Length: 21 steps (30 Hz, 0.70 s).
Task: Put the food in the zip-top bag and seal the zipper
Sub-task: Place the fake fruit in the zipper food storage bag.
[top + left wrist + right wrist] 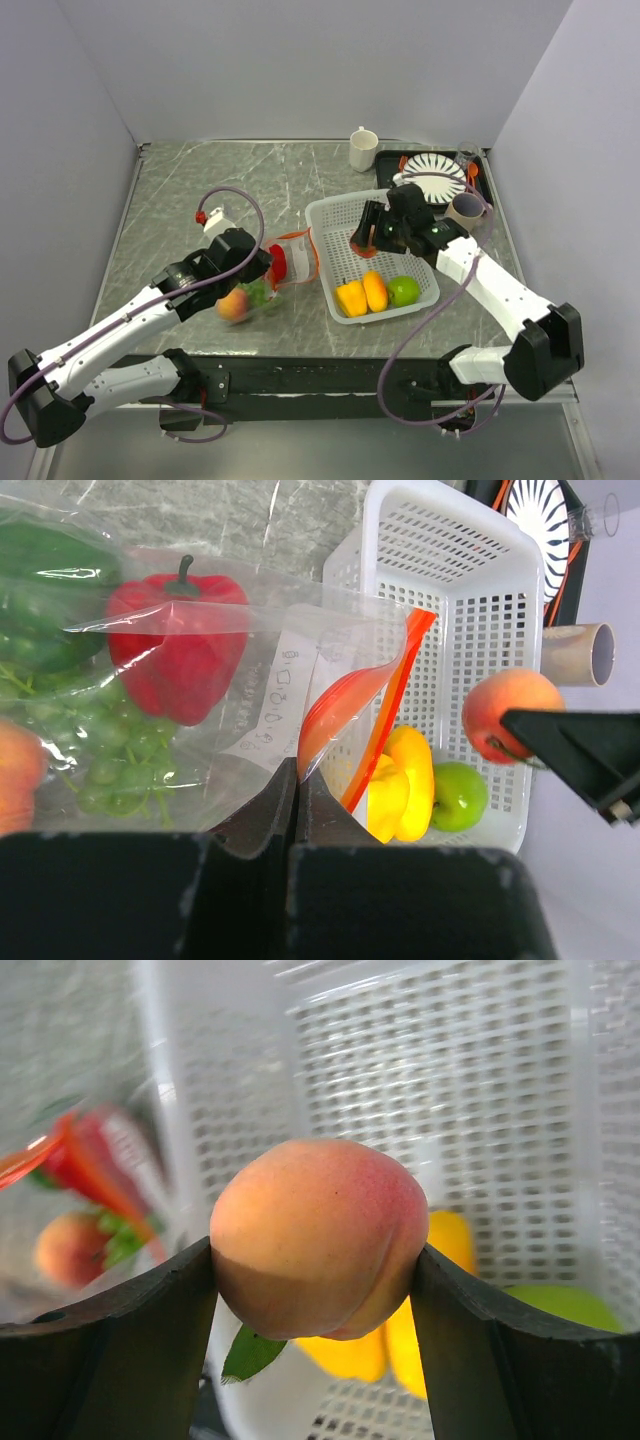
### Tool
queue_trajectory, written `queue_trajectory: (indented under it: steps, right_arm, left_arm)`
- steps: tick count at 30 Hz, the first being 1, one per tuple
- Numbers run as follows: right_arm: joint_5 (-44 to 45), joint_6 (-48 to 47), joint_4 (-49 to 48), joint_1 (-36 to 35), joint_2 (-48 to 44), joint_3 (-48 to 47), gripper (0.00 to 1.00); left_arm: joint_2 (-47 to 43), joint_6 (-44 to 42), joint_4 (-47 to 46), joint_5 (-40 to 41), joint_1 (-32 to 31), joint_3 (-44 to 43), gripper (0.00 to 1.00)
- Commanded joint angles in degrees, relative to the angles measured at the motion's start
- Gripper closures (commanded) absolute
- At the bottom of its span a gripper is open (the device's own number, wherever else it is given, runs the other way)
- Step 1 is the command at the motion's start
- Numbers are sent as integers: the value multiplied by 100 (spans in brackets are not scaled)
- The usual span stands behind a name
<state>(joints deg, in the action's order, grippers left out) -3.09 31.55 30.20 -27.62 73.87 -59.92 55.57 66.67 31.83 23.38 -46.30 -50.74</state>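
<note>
The clear zip-top bag (290, 262) lies left of the white basket (330, 208). My left gripper (295, 780) is shut on its mouth edge beside the orange-red zipper (395, 695), which hangs open. Inside the bag are a red pepper (175, 640), green grapes (95, 750) and a peach (233, 305). My right gripper (312, 1250) is shut on another peach (315, 1230), held above the basket's left half near the bag's mouth. A yellow pepper (351, 297), an orange piece (375, 290) and a green apple (404, 290) lie in the basket's near end.
A white mug (363, 149) stands at the back. A black tray (400, 160) with a striped plate (435, 175) and a glass sits at the back right, with a brown mug (465, 210) beside it. Grey walls close in both sides.
</note>
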Motion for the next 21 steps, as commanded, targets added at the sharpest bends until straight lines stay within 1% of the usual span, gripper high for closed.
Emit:
queue_trajectory:
  steps: [1, 2, 9, 13, 17, 21]
  right_arm:
    - [-543, 325, -470, -419, -451, 147, 68]
    - [-552, 386, -540, -638, -504, 165, 68]
    - [-526, 826, -901, -1386, -461, -10, 67]
    - [-534, 906, -1086, -1597, -268, -107, 67]
    - [-595, 844, -1200, -1633, 109, -265, 67]
    - [-675, 756, -1279, -1729, 514, -616, 67]
  left_arm:
    - [-126, -5, -178, 61, 25, 12, 99]
    - [-108, -5, -134, 88, 25, -6, 99]
    - [-178, -6, -248, 44, 25, 29, 99]
    - [-178, 30, -309, -61, 25, 73, 99]
    - [-204, 39, -292, -70, 25, 64, 99]
    - [-275, 83, -318, -114, 25, 108, 99]
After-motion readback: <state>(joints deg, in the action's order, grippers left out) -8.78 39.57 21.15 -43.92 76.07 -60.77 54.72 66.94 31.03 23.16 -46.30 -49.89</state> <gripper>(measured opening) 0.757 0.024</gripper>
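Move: The right hand already holds the peach. The bag's open orange-edged mouth lies about 17 cm to its left, 3 cm back and some 6 cm lower, with the red pepper in the bag about 22 cm left, level with the hand, and 11 cm down. The yellow pepper sits in the basket, 8 cm back, 4 cm left and 12 cm down. From the left hand, the mouth is roughly 5 cm ahead, 6 cm right and 9 cm down. Keeping the peach pinched between both fingers, the right hand swings left about 11 cm and back about 6 cm towards the bag's mouth, clearing the basket's left rim. It rises some 3 cm before starting to sink, while turning about 15 degrees counter-clockwise and rolling its left side up a little. The left hand stays put, still pinching the bag's edge to hold the mouth open. ##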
